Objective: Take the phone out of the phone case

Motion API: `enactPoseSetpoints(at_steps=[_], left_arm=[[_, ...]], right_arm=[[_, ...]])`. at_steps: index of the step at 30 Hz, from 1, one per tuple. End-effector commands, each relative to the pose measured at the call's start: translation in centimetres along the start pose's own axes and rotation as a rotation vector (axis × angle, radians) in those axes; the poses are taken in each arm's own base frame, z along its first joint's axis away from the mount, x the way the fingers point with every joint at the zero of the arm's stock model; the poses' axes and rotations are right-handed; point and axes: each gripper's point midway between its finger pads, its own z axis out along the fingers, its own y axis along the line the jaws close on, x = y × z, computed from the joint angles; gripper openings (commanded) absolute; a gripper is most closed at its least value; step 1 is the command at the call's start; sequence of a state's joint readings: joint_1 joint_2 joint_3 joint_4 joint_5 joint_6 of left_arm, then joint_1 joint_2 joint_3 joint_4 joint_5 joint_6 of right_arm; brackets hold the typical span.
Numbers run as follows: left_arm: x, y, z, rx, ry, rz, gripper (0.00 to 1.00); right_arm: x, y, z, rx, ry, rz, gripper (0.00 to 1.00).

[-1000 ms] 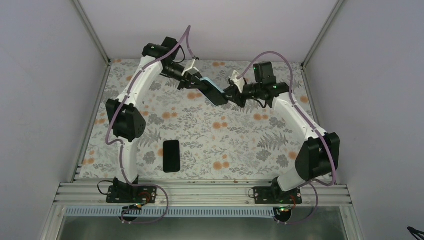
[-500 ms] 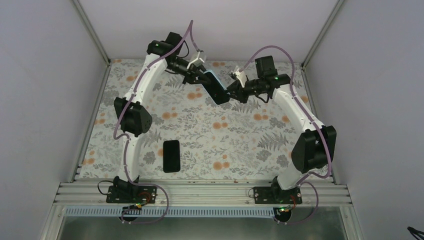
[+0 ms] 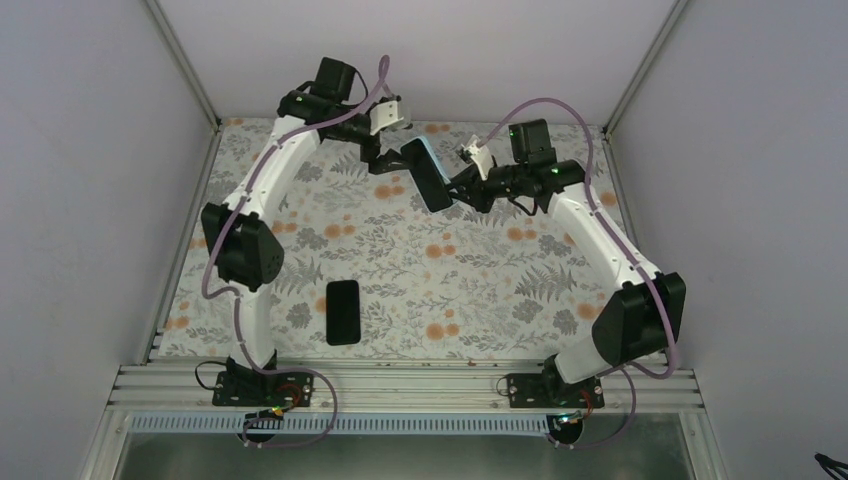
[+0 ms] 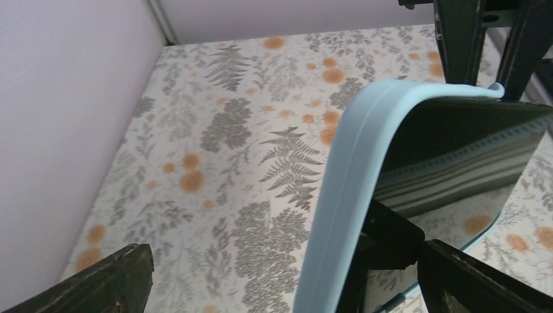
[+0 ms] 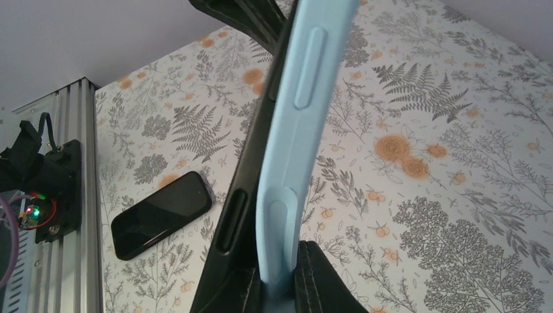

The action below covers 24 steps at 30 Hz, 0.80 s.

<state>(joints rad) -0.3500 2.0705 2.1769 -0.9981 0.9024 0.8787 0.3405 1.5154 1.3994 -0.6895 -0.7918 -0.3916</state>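
The phone [image 3: 428, 182] is black and sits in the light blue phone case [image 3: 424, 152], held in the air over the far middle of the table. My right gripper [image 3: 453, 190] is shut on the lower end. In the right wrist view its pads pinch the phone case [image 5: 297, 163], and the phone's black side edge [image 5: 244, 195] stands off to the left of the blue wall. My left gripper [image 3: 388, 156] is wide open at the upper end. In the left wrist view the phone case's edge [image 4: 345, 195] and the phone's dark screen [image 4: 456, 150] stand between its spread fingers [image 4: 98, 280], apart from both.
A second all-black phone [image 3: 342, 312] lies flat on the floral table cover [image 3: 470, 290] near the front, also seen as the black phone [image 5: 160, 215] in the right wrist view. Grey enclosure walls [image 3: 90, 200] and a metal rail [image 3: 400, 385] border the table.
My left gripper has opened and let go of the upper end, drawing back a little toward the far side. The right gripper still holds the cased phone, which now stands steeper.
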Motion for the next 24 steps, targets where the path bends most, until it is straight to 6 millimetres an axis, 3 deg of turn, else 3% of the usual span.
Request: enactPoseSetpoints(at_steps=[1,8,17,24], left_arm=[[-2.2,1.6,-2.3,-0.156,-0.001,0.115,1.0],[-3.2,0.4,-4.9,-0.308,0.002,0.136,1.0],[-4.1,0.8,-8.2,-0.539,0.041,0.112,1.0],[-3.5,-1.8,-3.5,-0.571,0.029,0.142,1.0]], right_arm=[[-2.7,2.2,-0.3,-0.055,-0.092,-0.081,0.03],[-2.2,-3.1,0.3,0.036,-0.113,0.057,0.03],[-2.0,-5.8,-0.1,0.102,-0.138,0.138,0.03],[-2.3,-10.4,-1.5,0.231,-0.178,0.276,0.03]])
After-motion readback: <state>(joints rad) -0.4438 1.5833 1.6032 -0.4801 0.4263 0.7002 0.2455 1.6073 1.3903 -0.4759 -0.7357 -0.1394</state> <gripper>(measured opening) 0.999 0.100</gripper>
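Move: The phone, still in its blue case, hangs from the right fingers, its middle about 4 cm to the left of that hand, 3 cm ahead and roughly level. From the open left hand the phone lies some 6 cm back and 4 cm to the right, slightly lower. The loose black phone on the table is about 26 cm back, 14 cm to the left and 28 cm below the left hand. Phone and case are carried forward about 7 cm by the right hand, which keeps its pinch on the near right end of the case, drifting a little right and swinging some 15 degrees clockwise. The left hand, fingers already wide open, backs off from the phone, up about 5 cm and to the left, then eases back and slightly right at the end, rolling and swinging counter-clockwise some 20 degrees each. ##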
